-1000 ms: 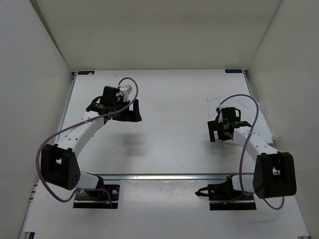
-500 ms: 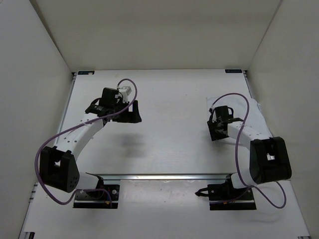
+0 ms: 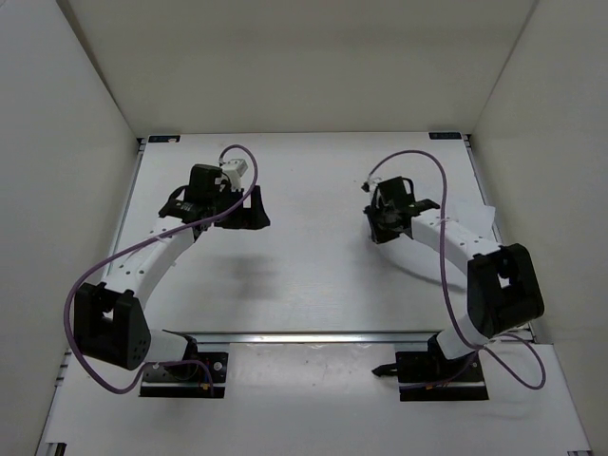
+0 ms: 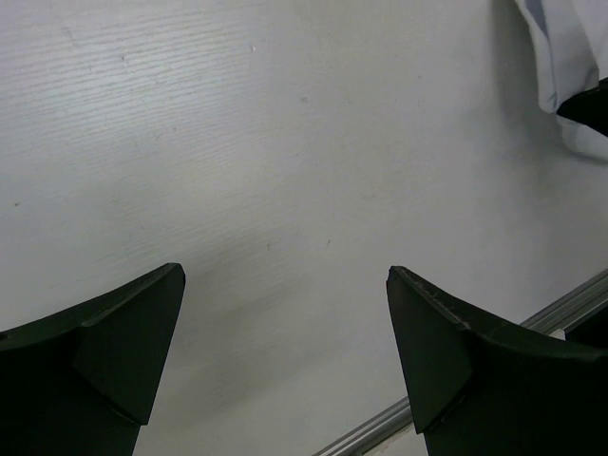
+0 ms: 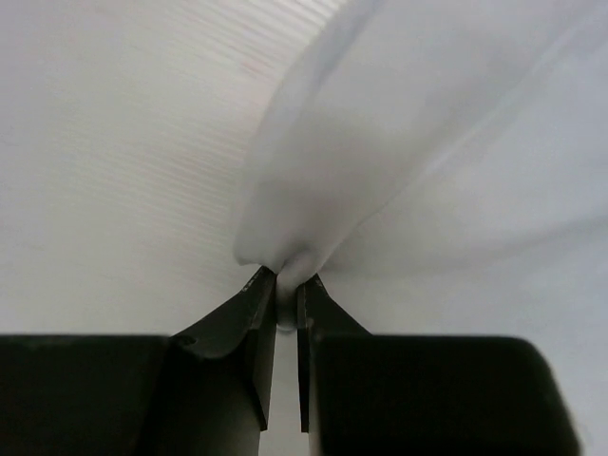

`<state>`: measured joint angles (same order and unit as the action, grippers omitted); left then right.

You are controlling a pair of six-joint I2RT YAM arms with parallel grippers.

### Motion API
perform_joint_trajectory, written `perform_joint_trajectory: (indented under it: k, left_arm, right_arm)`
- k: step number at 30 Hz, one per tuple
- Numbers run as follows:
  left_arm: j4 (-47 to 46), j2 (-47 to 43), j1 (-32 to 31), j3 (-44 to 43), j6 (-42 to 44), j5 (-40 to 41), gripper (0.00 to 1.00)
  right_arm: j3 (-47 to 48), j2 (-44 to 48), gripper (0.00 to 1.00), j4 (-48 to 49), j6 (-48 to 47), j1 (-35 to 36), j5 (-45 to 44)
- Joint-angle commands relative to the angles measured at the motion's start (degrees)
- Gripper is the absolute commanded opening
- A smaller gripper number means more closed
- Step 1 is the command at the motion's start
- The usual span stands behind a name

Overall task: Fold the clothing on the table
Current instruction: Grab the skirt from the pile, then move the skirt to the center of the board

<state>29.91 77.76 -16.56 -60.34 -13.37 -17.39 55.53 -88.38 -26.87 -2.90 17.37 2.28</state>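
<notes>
The clothing (image 3: 472,213) is a thin white fabric piece lying at the right side of the table (image 3: 313,275), partly under my right arm. My right gripper (image 3: 378,228) is shut on a pinched fold of its edge. In the right wrist view the fabric (image 5: 427,142) bunches between the gripper's (image 5: 287,285) two dark fingers and stretches up and to the right. My left gripper (image 3: 249,211) hovers over bare table at the left, open with nothing between its fingers (image 4: 142,332). A corner of the clothing (image 4: 570,47) shows at the upper right of the left wrist view.
White walls (image 3: 85,142) close in the table on three sides. A silver rail (image 3: 313,335) runs across the near edge, in front of both arm bases. Black corner marks (image 3: 163,139) sit at the far corners. Purple cables loop above each arm.
The right gripper went from open to shut on the clothing's edge and moved left and farther away, dragging the fabric toward the table's middle. The left arm barely moved.
</notes>
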Motion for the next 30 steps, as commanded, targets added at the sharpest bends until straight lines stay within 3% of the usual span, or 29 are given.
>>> perform_joint_trajectory:
  k: [1, 3, 6, 12, 17, 20, 22, 25, 30]
  left_arm:
    - [-3.6, -2.5, 0.8, -0.7, -0.4, -2.5, 0.98]
    - [-4.2, -2.2, 1.5, -1.8, 0.0, -2.6, 0.99]
    - [-4.9, -1.4, 1.9, -2.3, 0.1, -2.8, 0.99]
    - [-3.8, -1.6, 3.4, -3.4, 1.1, -0.7, 0.99]
    - [-1.8, -2.3, 6.2, -7.2, 1.8, -1.1, 0.99]
    - [-0.1, -1.8, 5.3, -10.5, 2.9, 0.7, 0.98]
    - [-0.5, -1.6, 4.7, -11.5, 2.6, 1.0, 0.99]
    - [-1.9, -0.6, 4.6, -11.2, 0.9, -0.4, 0.99]
    - [-4.0, 2.1, 3.2, -9.8, -0.8, -0.7, 0.99]
  right_arm:
    - [6.1, 2.7, 0.00, 1.3, 2.6, 8.3, 4.3]
    - [7.7, 3.0, 0.00, 1.5, 5.2, 10.8, 4.7]
    - [8.7, 3.2, 0.00, 1.8, 7.8, 12.0, 14.1]
    - [22.0, 7.1, 0.00, -1.9, 10.0, 16.1, 23.5]
    - [31.8, 8.8, 0.00, 1.4, 18.2, 10.1, 32.0]
    - [26.2, 11.7, 0.00, 5.4, 18.2, 5.9, 31.5]
    - [21.6, 12.7, 0.00, 6.2, 18.0, -0.7, 29.9]
    - [15.7, 9.0, 0.00, 7.2, 19.6, -11.7, 36.9]
    - [9.3, 3.4, 0.00, 9.8, 16.0, -15.7, 32.8]
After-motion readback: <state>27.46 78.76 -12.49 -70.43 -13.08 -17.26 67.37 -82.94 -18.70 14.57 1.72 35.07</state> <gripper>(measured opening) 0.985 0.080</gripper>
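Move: The skirt is already pinched by an edge in the right fingers, its body trailing over the table, middle about 13 cm to that hand's right and roughly level with it in reach, some 4 cm lower. The bare middle of the table that it is swung to lies about 12 cm left of the right hand, 2 cm ahead and 5 cm below; from the left hand, roughly 20 cm right, 2 cm ahead and 14 cm below. Keep the right fingers shut on the skirt and fling it: sweep left over the middle of the table while rising steeply, nearly 30 cm up, then whip back right, forward and down about 13 cm, rolling the hand's left side up some 40 degrees. Meanwhile raise the open left gripper and ease it forward, about 7 cm up and 5 cm out. ##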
